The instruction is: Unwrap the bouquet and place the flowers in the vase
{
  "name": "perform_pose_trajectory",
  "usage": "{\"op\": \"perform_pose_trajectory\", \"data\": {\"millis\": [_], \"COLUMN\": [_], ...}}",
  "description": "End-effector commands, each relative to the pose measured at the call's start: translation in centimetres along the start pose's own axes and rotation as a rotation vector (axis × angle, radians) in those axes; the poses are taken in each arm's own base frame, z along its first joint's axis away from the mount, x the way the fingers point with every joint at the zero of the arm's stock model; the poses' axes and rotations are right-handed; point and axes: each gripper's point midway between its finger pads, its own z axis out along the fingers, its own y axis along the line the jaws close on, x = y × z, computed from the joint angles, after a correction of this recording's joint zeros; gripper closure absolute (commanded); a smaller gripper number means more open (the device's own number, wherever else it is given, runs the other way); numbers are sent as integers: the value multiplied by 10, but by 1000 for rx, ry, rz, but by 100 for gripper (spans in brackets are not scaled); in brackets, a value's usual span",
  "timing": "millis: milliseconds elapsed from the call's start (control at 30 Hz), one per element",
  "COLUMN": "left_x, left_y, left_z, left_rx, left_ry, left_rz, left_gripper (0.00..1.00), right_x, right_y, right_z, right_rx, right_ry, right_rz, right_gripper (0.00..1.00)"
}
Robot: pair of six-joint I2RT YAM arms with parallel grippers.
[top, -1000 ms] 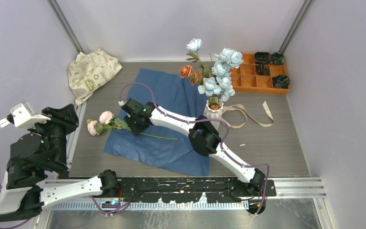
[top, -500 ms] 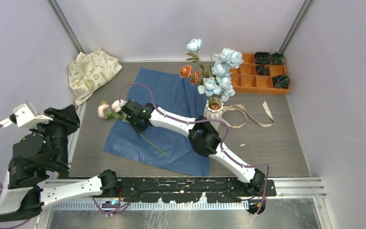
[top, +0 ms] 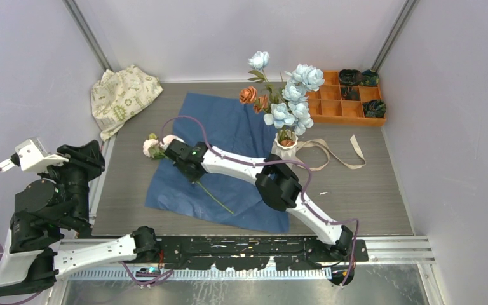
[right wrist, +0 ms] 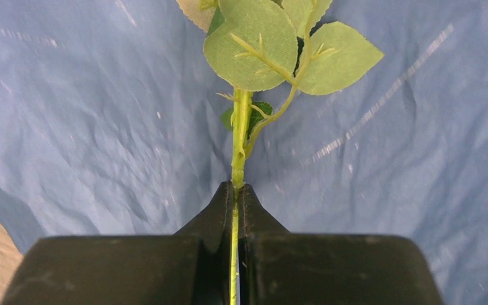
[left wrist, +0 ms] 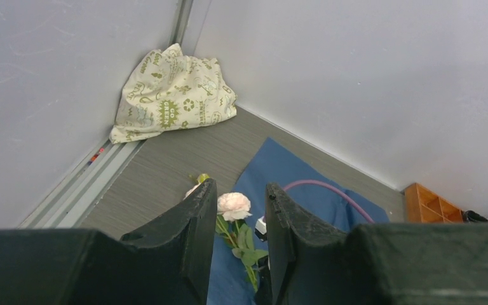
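The bouquet's blue paper (top: 232, 127) lies spread flat on the table, and its beige ribbon (top: 330, 157) lies loose to the right. The white ridged vase (top: 285, 148) holds pale blue and rust-orange flowers (top: 291, 101). My right gripper (top: 181, 155) (right wrist: 236, 190) is shut on the green stem (right wrist: 240, 127) of a pink-white flower (top: 155, 145) over the paper's left part. The stem's free end (top: 219, 200) trails toward the front. My left gripper (left wrist: 241, 190) is open and holds nothing; it hangs off the table's left side (top: 86, 159), and the pink bloom (left wrist: 234, 203) shows beyond its fingers.
A cream cloth with green print (top: 124, 95) is bunched in the back left corner. An orange compartment tray (top: 330, 108) with small dark items stands at the back right. The right arm's purple cable (top: 184, 119) arches over the paper.
My right gripper closed on the stem and the pink-white flower turned; its stem now points toward the front. The blue paper shifted slightly. The left arm stayed put.
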Motion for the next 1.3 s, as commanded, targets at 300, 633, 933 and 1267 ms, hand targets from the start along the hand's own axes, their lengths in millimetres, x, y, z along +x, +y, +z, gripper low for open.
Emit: {"op": "perform_pose_trajectory", "data": {"millis": [300, 633, 933, 1267], "left_x": [1, 4, 1, 1], "left_y": [-9, -17, -20, -13], "left_z": [1, 1, 1, 0], "left_rx": [0, 11, 28, 19], "left_ry": [-2, 1, 7, 4], "left_rz": [-44, -41, -43, -45], "left_gripper": [65, 65, 65, 65], "right_x": [28, 68, 32, 22], "right_y": [-39, -48, -43, -67], "right_z": [-122, -128, -98, -53], "right_rx": [85, 110, 117, 119], "right_ry": [-30, 31, -12, 24], "right_rz": [-8, 36, 19, 88], "right_gripper": [99, 46, 33, 34]}}
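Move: My right hand already pinches the pink flowers' stem low over the blue paper. The open patch of paper they are taken to lies roughly 13 cm to its right and 6 cm back. The pink blooms lie some 10 cm ahead and 10 cm to its left, and the vase stands about 28 cm to its right, 2 cm ahead, its middle 6 cm higher. From my left hand, the pinched stem is about 21 cm right, 10 cm ahead and nearly 40 cm below. Still pinching the stem, my right hand carries the pink flowers about 13 cm to the right and 6 cm back across the blue paper, arching up some 8 cm and then sinking. It opens wide and releases the stem low down, then goes forward and left along it about 7 cm towards the blooms, first rising slightly, then lowering the open fingers astride the stem just below the leaves. ##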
